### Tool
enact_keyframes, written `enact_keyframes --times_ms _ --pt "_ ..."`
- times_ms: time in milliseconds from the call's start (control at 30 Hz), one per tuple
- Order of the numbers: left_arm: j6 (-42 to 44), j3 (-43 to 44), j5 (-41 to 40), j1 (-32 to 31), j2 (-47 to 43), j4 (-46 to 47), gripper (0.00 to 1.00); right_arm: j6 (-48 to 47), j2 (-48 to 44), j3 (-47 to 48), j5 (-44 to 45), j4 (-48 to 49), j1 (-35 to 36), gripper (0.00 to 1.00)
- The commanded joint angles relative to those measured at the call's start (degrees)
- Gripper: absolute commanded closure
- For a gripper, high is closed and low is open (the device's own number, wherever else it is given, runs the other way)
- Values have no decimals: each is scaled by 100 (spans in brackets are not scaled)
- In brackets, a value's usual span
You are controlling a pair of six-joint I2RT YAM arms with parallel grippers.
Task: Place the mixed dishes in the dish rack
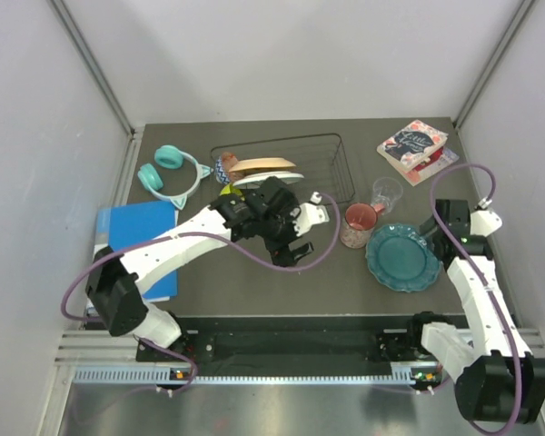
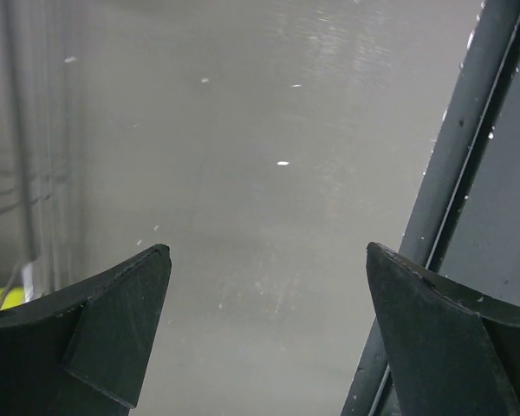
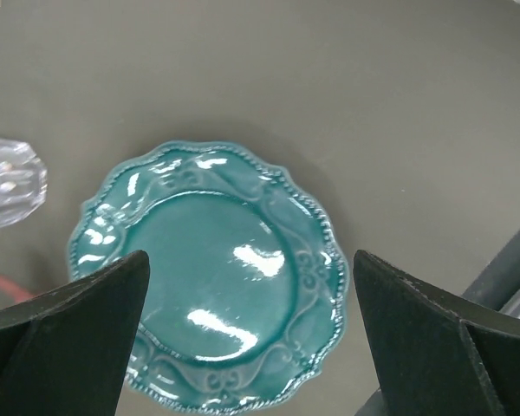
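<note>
The black wire dish rack [image 1: 331, 163] stands at the back middle. A cream plate [image 1: 260, 165] and a white plate [image 1: 271, 179] lean in its left part. A red-blue patterned bowl [image 1: 224, 167] and a yellow-green bowl [image 1: 227, 191] show at the rack's left end. A pink floral mug [image 1: 357, 224] stands beside the teal scalloped plate [image 1: 402, 257], which lies flat at the right. My left gripper [image 1: 289, 254] is open and empty in front of the rack, over bare table [image 2: 268, 251]. My right gripper [image 1: 436, 234] is open above the teal plate [image 3: 208, 269].
A clear glass [image 1: 387, 193] stands behind the mug and shows in the right wrist view [image 3: 9, 182]. Teal cat-ear headphones [image 1: 168, 171] lie at the back left, a blue folder [image 1: 141, 238] at the left edge, floral books [image 1: 413, 145] at the back right.
</note>
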Motion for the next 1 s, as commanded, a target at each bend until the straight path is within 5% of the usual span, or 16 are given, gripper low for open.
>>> enact_keyframes --times_ms 0,167,533,867,967 --pt "287 89 -4 -121 296 415 1 211 -81 -328 92 74 -371 0" --pt "348 256 181 -121 1043 713 1 289 147 -863 -1050 618 -846 0" --pt "94 906 383 -121 2256 996 1 588 192 -1795 -1790 1102 -926 2" --pt "164 1117 286 -121 2397 952 1 738 95 -2156 -2036 1462 -925 23" --pt "208 1012 207 -104 2301 934 1 834 51 -2244 -2203 1656 -925 42"
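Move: The teal plate's middle is about 9 cm left of my right hand, level with it fore and aft and 11 cm below; from that hand the red mug is some 22 cm left and 8 cm ahead, the clear glass about 14 cm left and 15 ahead. From my left hand the mug stands roughly 17 cm right, 7 cm ahead and 10 cm below, the rack's middle some 24 cm straight ahead, the plate 31 cm right, level fore and aft. I sink my open right hand about 10 cm to the teal plate's near right rim, easing a little back and left and rolling some 15 degrees, its left side rising, then start closing the fingers astride the rim, about a third of the way. Meanwhile I lower my left hand about 9 cm and carry it right and slightly forward towards the red mug, fingers staying wide open. ##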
